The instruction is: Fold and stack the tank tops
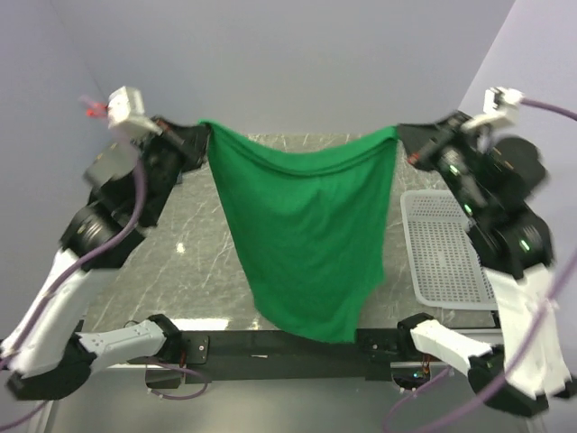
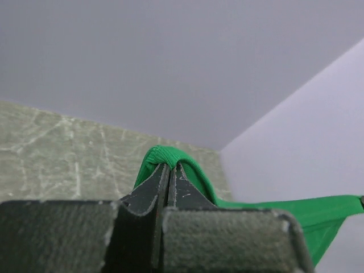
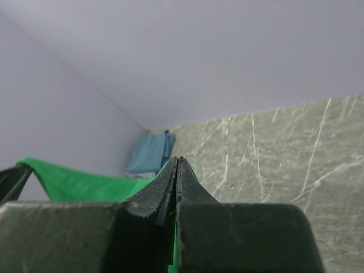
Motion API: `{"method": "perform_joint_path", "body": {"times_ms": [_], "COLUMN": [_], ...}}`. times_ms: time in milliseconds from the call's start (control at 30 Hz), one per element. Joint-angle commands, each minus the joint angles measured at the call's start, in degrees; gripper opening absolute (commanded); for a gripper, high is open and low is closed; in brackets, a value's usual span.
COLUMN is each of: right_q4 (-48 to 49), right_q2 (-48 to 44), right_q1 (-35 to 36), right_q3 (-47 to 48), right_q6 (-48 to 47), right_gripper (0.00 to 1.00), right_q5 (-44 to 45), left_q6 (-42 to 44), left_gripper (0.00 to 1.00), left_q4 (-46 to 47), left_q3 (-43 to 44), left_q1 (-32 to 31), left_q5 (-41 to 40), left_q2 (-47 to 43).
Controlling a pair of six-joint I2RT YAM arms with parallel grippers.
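A bright green tank top (image 1: 306,234) hangs spread in the air over the table, stretched between my two grippers. The left gripper (image 1: 206,135) is shut on its upper left corner, where green ribbed fabric (image 2: 165,153) wraps over the closed tips (image 2: 169,166). At the upper right corner the right gripper (image 1: 399,140) is shut on the fabric, with green cloth (image 3: 74,185) trailing left from its tips (image 3: 177,160). A folded teal-blue tank top (image 3: 149,153) lies in the far table corner on a striped one (image 3: 139,172) whose edge just shows. My left arm mostly hides both in the top view.
A white mesh basket (image 1: 442,253) sits on the right side of the marble table (image 1: 189,253), under the right arm. Grey walls close in behind and on both sides. The green top's lower hem hangs near the front edge by the arm bases.
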Motion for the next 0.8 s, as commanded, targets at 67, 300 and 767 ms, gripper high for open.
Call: {"method": "perform_joint_path", "body": {"times_ms": [67,300,767], "right_q4": [9.0,3.0,3.8], "right_q2": [12.2,30.4,5.2], "right_q1": [-1.1,-3.0,-3.2], "right_q3": [6.9,33.0,-28.2], "right_q6": [-1.9,-2.3,-2.3], "right_gripper": [0.0,0.0,0.0], "right_q5": [-4.5,-9.9,-2.5], "left_q6": [-0.3,-2.7,-13.1], "left_gripper": [0.01,0.01,0.0], "left_q4": [10.6,8.0,18.4], "left_q3": [6.4,29.5,-37.0], "left_q1": [18.0,28.8,31.0], "left_q5": [24.6,36.1,41.6], "left_q2": [12.6,26.2,-6.0]}}
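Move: Both closed grippers already hold the green tank top stretched between them, its free end swung back towards the bases. The bare table middle is about 8 cm ahead of the left gripper, 16 cm to its right and 48 cm below; from the right gripper, roughly 9 cm ahead and 20 cm left, equally far down. The folded pile lies some 26 cm ahead and 27 cm left of the left gripper; the basket is about 24 cm right of the right gripper and 3 cm ahead. Fling both grippers forward together over the table, about 15 cm, keeping their pinch on the two corners of the green tank top's hem. Then reverse smoothly, drawing them back and dropping them faster and faster towards the table, and tip the right gripper's fingers down some 20 degrees, the left's rather less. ##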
